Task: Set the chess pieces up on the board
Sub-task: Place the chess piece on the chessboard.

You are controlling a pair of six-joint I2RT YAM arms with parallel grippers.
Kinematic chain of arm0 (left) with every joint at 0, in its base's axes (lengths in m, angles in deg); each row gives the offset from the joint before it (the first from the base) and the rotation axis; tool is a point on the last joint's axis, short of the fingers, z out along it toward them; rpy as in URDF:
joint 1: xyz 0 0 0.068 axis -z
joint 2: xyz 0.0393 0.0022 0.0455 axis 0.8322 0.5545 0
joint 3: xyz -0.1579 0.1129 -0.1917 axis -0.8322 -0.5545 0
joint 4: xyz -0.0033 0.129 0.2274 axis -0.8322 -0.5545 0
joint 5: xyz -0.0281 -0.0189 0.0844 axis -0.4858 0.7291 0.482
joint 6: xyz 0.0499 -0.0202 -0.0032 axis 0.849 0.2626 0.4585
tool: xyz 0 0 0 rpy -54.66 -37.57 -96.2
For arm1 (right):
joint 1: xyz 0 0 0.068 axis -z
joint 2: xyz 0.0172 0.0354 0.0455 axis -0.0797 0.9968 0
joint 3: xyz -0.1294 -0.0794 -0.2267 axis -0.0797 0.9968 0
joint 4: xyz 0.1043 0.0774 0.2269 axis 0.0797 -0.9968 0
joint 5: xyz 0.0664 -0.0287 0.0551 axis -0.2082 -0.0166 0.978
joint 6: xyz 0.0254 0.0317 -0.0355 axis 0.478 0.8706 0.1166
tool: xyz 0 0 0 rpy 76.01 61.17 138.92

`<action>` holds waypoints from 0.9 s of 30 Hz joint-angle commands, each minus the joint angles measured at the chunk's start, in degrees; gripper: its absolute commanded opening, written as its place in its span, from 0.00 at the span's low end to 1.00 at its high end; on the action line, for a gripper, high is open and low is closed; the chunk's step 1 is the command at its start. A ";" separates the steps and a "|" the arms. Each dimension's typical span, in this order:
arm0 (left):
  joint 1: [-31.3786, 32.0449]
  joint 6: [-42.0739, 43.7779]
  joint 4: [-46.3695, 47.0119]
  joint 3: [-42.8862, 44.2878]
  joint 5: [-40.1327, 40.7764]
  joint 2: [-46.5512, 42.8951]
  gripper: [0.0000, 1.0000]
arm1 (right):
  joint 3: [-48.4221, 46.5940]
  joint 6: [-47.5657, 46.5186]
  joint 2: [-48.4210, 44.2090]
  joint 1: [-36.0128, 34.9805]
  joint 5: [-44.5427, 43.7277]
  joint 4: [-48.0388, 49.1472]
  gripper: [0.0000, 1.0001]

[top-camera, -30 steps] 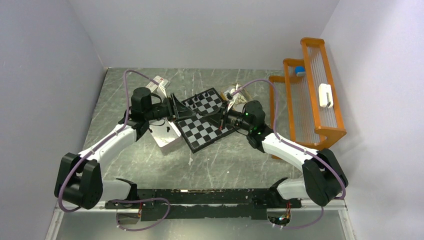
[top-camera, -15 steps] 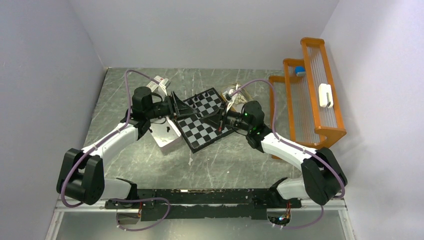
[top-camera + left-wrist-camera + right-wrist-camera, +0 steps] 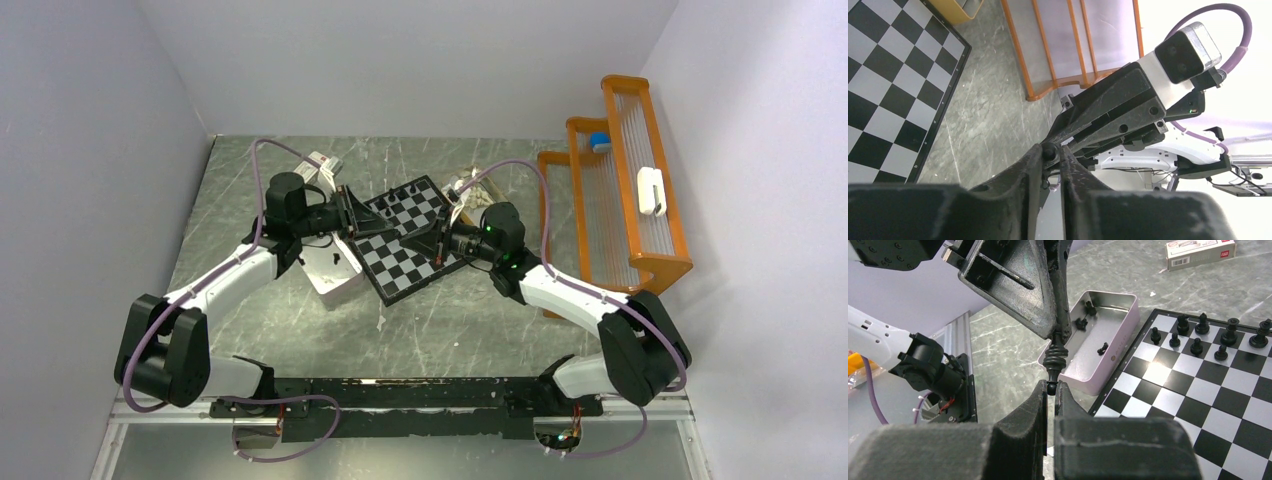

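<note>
The board [image 3: 405,240] lies skewed at mid-table, and black chess pieces [image 3: 1198,332] stand in its far rows. Above the board the two grippers meet tip to tip. My right gripper [image 3: 1051,387] is shut on the ball top of one black chess piece [image 3: 1054,360], which is lifted clear of the table. My left gripper [image 3: 1050,152] has its jaws pressed on that same piece's base [image 3: 1049,151]. In the top view the left gripper [image 3: 390,231] and right gripper [image 3: 413,243] almost touch.
A pale lilac tin [image 3: 1098,340] holding several black pieces sits against the board's left edge. A small carton [image 3: 322,165] lies behind it. A bag of cream pieces [image 3: 475,192] sits by the board's far right corner. An orange rack [image 3: 615,200] fills the right side.
My left gripper has barely moved. Its jaws have narrowed onto the base of the piece that the right gripper holds.
</note>
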 commanded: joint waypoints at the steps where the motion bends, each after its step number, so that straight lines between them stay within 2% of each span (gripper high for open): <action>1: 0.88 4.09 -2.61 3.51 -2.16 0.80 0.20 | -0.72 0.04 0.57 -0.25 -0.21 0.83 0.00; 4: 0.88 7.91 -6.69 5.40 -1.14 1.05 0.06 | -0.77 0.10 0.66 -0.26 -0.45 0.39 0.00; 8: 0.88 20.05 -18.09 11.57 2.29 2.98 0.05 | -1.43 -0.65 0.05 -0.24 -2.61 -5.64 0.00; 12: 2.22 33.69 -33.98 20.28 14.89 6.06 0.05 | -2.29 0.10 -1.95 -0.05 -8.55 -14.71 0.00; 16: 5.98 41.39 -42.05 27.90 30.88 9.76 0.05 | -1.75 -0.32 -5.42 0.05 -13.57 -18.92 0.00; 21: 8.88 43.72 -43.39 31.67 47.28 15.19 0.05 | -0.90 -1.06 -9.59 0.08 -18.32 -22.04 0.00; 27: 11.92 43.40 -37.69 33.76 51.80 23.21 0.05 | 1.00 -2.10 -14.96 0.35 -22.45 -24.21 0.00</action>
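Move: One black piece sits between the left hand's half-open fingers, its middle about 1 cm to their right. Its base is against the base of the piece pinched in the right hand, about 4 cm right and 1 cm back. The placed pawns stand some 12 cm ahead, 2 cm left and 16 cm below; the pink box is about 15 cm left, 3 cm back, 18 cm down. From the right hand, the first piece lies about 4 cm left, 1 cm ahead, level. The left fingers close on the head of the black piece that stands base to base with the right hand's piece, then carry it forward about 10 cm towards the placed pawns, sinking some 7 cm late on while the fingers tip from pointing right to downward, about 50 degrees. The right hand keeps its pinch, draws 5 cm to the right, dips and comes back up, turning some 20 degrees clockwise. ##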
